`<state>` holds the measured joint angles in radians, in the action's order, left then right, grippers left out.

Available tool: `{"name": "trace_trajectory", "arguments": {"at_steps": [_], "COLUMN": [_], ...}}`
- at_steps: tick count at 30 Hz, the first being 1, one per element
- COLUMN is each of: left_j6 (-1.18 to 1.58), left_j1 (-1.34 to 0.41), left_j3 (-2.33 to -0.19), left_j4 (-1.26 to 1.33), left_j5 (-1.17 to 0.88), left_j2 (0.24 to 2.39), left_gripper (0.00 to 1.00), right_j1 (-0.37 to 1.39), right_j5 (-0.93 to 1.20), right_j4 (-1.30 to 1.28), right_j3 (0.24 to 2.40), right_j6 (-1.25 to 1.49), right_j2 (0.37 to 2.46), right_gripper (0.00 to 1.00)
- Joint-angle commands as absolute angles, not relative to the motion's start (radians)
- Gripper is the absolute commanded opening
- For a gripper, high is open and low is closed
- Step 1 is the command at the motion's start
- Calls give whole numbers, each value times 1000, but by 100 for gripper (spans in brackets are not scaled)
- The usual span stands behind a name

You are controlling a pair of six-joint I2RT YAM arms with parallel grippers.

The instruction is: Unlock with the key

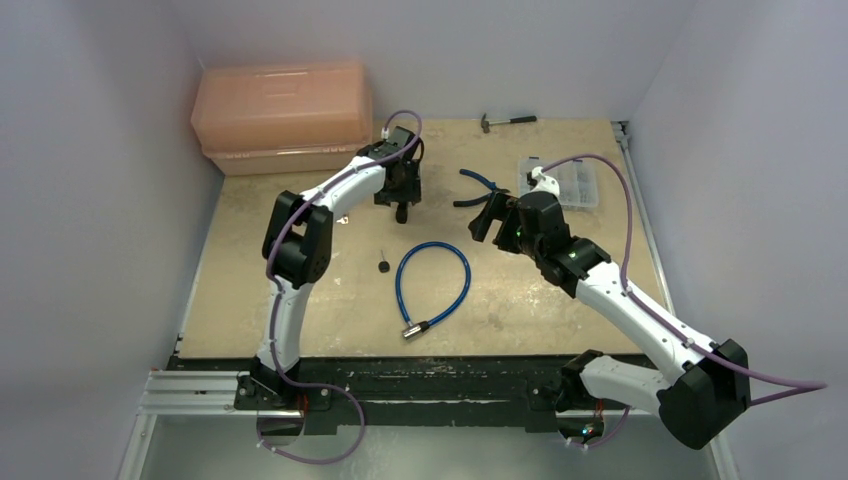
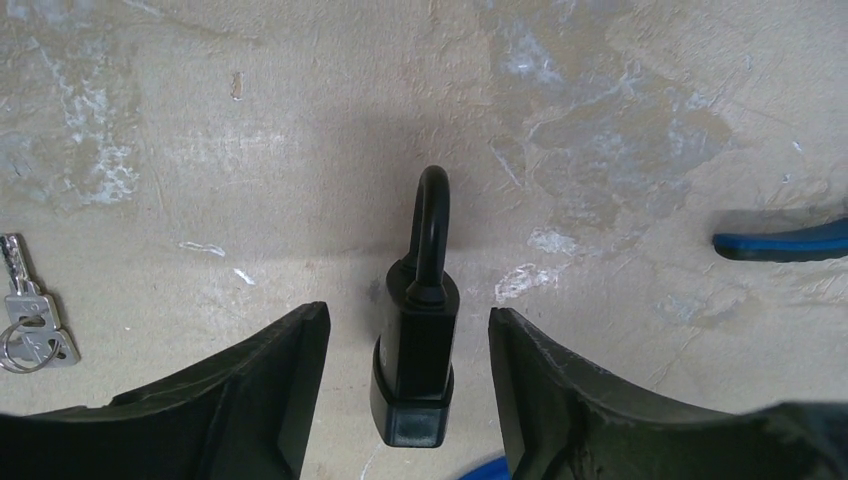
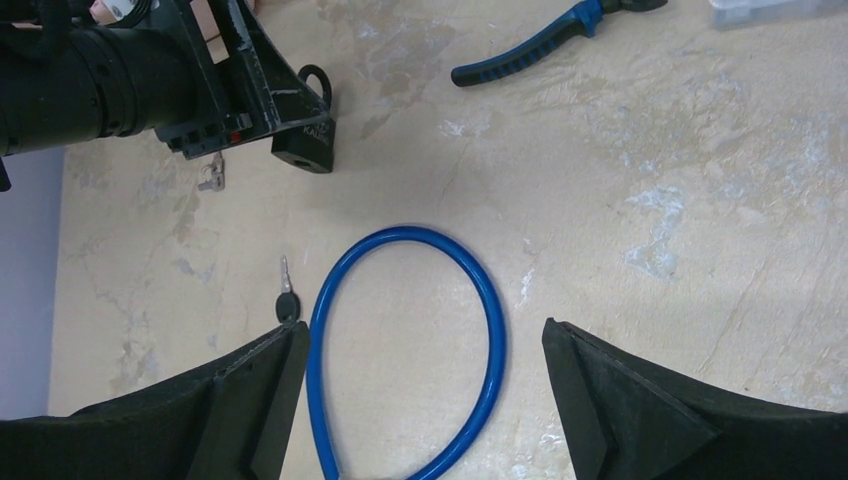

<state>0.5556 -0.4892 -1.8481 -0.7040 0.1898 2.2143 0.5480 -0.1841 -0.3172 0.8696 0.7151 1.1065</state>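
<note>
The key (image 3: pixel 286 300), tiny with a black head, lies on the table just left of the blue cable loop (image 3: pixel 410 340); from above the key (image 1: pixel 384 266) is well apart from both grippers. The small black padlock (image 2: pixel 415 370) sits between the fingers of my left gripper (image 2: pixel 408 320), which is open, with table showing on both sides of the lock. From above, the padlock (image 1: pixel 402 212) shows just below the left gripper (image 1: pixel 400 195). My right gripper (image 3: pixel 425 335) is open and empty above the cable loop, seen from above as the right gripper (image 1: pixel 485 215).
Silver keys on a ring (image 2: pixel 30 325) lie left of the padlock. Blue-handled pliers (image 1: pixel 480 190) lie between the two grippers. An orange toolbox (image 1: pixel 280 115) stands at the back left, a clear parts box (image 1: pixel 565 180) at the back right, and a hammer (image 1: pixel 508 121) by the far wall.
</note>
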Motion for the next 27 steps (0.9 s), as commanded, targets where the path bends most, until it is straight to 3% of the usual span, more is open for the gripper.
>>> {"name": "trace_trajectory", "arguments": {"at_steps": [1,2,4,5,13,21,27], "left_j6": [526,522,520,520,388,270,258], "left_j1": [-480,-480,-475,-469,-449,-449,-449], "left_j3": [-1865,-1855,-1821,-1792,-1632,-1349,-1131], "left_j4": [-663,-659,-636,-614,-542,-392,-211], "left_j5": [194,199,202,198,325,461,586], "left_j2": [2113,2088,2030,1995,1708,1427,1251], "left_gripper": [70,76,97,98,98,98,97], "right_j1": [549,549,551,553,701,812,896], "right_j5": [-166,-153,-127,-113,-91,-92,-148], "right_j4": [-253,-245,-229,-220,-199,-191,-298], "right_j3": [910,911,913,914,984,1086,1270], "right_j6": [631,617,599,588,536,581,584], "right_j2": [1085,1078,1066,1063,1155,1344,1551], "right_gripper": [96,96,95,95,89,77,74]}}
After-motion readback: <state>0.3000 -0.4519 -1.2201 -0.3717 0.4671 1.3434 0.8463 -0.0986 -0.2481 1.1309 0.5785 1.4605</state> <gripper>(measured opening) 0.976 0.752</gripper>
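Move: The padlock sits right between the left hand's already parted fingers, its middle about 2 cm below them; the small keys lie about 13 cm to that hand's left and 3 cm nearer the base, and the black-headed key some 13 cm back and 3 cm left. From the right hand the black-headed key is about 20 cm left, 3 cm ahead and 16 cm down, with the padlock 12 cm beyond that key and about 3 cm to its right, and the blue cable's loop centred 10 cm left and 4 cm back. The left hand opens wide and lifts straight up off the padlock, then swings left and back while still climbing, some 20 cm up and 12 cm left in all, its fingers tipping up by about 35 degrees until it hangs high over the small keys. As it clears, the right hand sweeps about 15 cm left over the cable loop towards the black-headed key, rising a little and sinking again, turning counter-clockwise about 25 degrees and drawing its empty fingers partly together. ##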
